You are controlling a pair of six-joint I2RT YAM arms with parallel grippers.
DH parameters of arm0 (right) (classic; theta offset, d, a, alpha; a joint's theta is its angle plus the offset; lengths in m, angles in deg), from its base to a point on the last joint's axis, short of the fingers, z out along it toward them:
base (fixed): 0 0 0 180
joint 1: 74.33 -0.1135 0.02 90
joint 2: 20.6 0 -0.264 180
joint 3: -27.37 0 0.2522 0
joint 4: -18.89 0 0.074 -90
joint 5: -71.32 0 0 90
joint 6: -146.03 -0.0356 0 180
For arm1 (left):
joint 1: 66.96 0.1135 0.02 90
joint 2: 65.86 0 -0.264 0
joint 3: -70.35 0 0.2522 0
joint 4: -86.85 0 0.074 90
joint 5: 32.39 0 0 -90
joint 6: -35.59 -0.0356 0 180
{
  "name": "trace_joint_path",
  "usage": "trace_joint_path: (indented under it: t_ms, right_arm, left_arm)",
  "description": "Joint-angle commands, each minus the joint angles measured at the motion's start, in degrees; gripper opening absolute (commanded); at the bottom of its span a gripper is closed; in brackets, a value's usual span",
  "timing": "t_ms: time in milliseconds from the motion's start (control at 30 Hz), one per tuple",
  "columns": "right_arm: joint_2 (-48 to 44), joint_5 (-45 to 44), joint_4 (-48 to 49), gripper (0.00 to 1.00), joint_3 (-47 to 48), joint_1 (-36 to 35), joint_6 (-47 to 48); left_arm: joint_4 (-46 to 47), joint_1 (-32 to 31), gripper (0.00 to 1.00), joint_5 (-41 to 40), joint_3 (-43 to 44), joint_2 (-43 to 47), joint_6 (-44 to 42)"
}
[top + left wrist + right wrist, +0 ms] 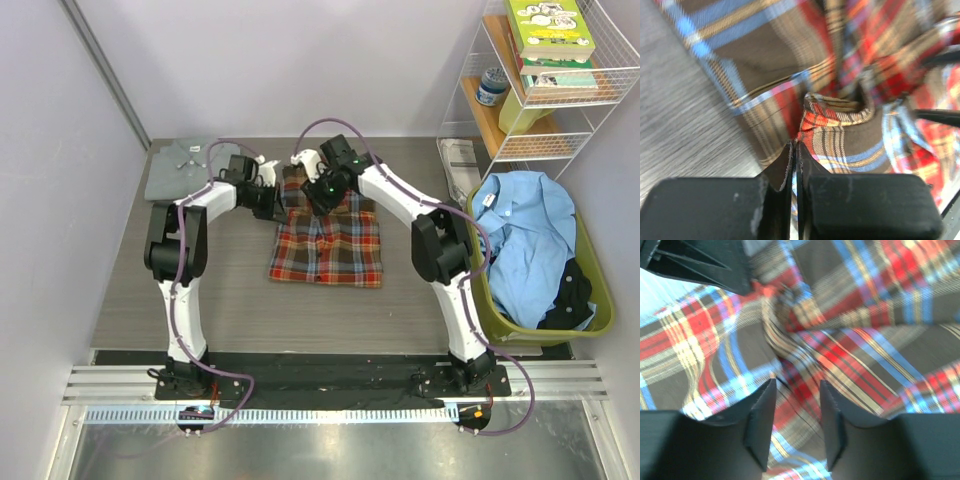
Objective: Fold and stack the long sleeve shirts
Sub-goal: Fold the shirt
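The plaid long sleeve shirt (328,248) lies partly folded in the middle of the table, and both grippers are about midway along it. My left gripper (272,200) (795,146) is shut, its tips pinching a raised fold of the plaid cloth (840,145) by the shirt's left edge. Just to its right, my right gripper (320,190) (797,386) hovers open over bunched plaid cloth (850,360) with nothing between its fingers. The left gripper's black body (700,265) shows at the upper left of the right wrist view. The pale grey shirt (183,166) lies folded at the far left corner.
A green basket (592,300) holding blue and dark clothes stands at the right edge of the table. Behind it is a wire shelf (560,95) with books. A printed sheet (458,160) lies at the far right of the table. Walls close in the left and back.
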Motion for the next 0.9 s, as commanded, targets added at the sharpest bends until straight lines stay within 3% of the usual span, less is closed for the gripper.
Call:
trace_joint_path:
  t_ms: [0,133,333,467,533,600,667,700,733,767,800,867]
  right_arm:
    - [-8.09,-1.43,-0.88,0.49,-0.73,3.56,-3.56]
    - [-12.59,0.67,-3.68,0.53,-3.72,5.94,-5.94]
    - [-18.12,4.02,-4.75,0.46,-16.72,7.35,-10.42]
    - [-18.48,1.73,-1.23,0.43,-23.50,9.71,-10.34]
    - [-19.01,7.13,-1.32,0.44,-23.42,12.09,-12.43]
    - [-21.90,11.99,-0.62,0.49,-24.03,15.08,-14.63]
    - [-26.97,18.06,1.22,0.57,-28.31,15.44,-18.50]
    - [-29.62,20.95,5.93,0.61,-31.12,15.44,-20.42]
    - [-31.99,23.33,9.54,0.71,-34.37,15.44,-24.10]
    - [-36.63,27.70,13.93,0.86,-41.71,15.27,-31.44]
    - [-38.42,29.66,23.37,0.91,-45.44,14.74,-36.13]
    - [-41.49,32.91,32.30,0.95,-54.74,13.34,-47.35]
  left_arm:
    - [-1.35,0.00,0.01,-3.20,2.39,-0.87,1.55]
    - [-3.02,-0.26,0.04,-4.35,3.53,-2.01,1.99]
    - [-4.86,-0.44,0.14,-5.58,4.85,-2.80,2.87]
    - [-5.49,0.43,0.36,-7.77,3.81,0.17,3.13]
    - [-1.54,2.19,0.53,-3.31,-0.39,6.74,3.57]
    - [-0.04,4.30,0.68,0.99,-3.04,12.29,3.14]
    - [-2.31,4.31,0.75,4.68,-6.38,19.59,-0.71]
    - [-3.19,4.30,0.86,8.10,-8.14,21.79,-0.65]
    - [-3.46,3.96,0.90,10.31,-10.07,26.16,-0.30]
    - [-3.72,3.52,0.92,12.77,-14.44,27.77,0.49]
    - [-3.81,2.99,0.99,15.31,-16.48,29.44,2.15]
    - [-2.33,-0.51,1.00,20.34,-23.49,33.04,4.44]
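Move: The plaid shirt lies folded under both hands. Its middle is about 9 cm right of the left hand and 2 cm nearer the base, some 2 cm lower; from the right hand it is about 4 cm back, 1 cm to the right and 5 cm below. The grey folded shirt lies some 19 cm left of the left hand and 13 cm farther out; the white packet is about 30 cm right of the right hand and 11 cm farther out. The left hand's shut tips stay on the plaid shirt's left edge, settling about 2 cm, then open wide, let go and lift about 13 cm while drawing back. The right hand, already half open, heads right about 12 cm and back nearly 10 across the shirt towards its right edge, rising, dipping to about its starting height and rising again as it turns clockwise and opens further. ##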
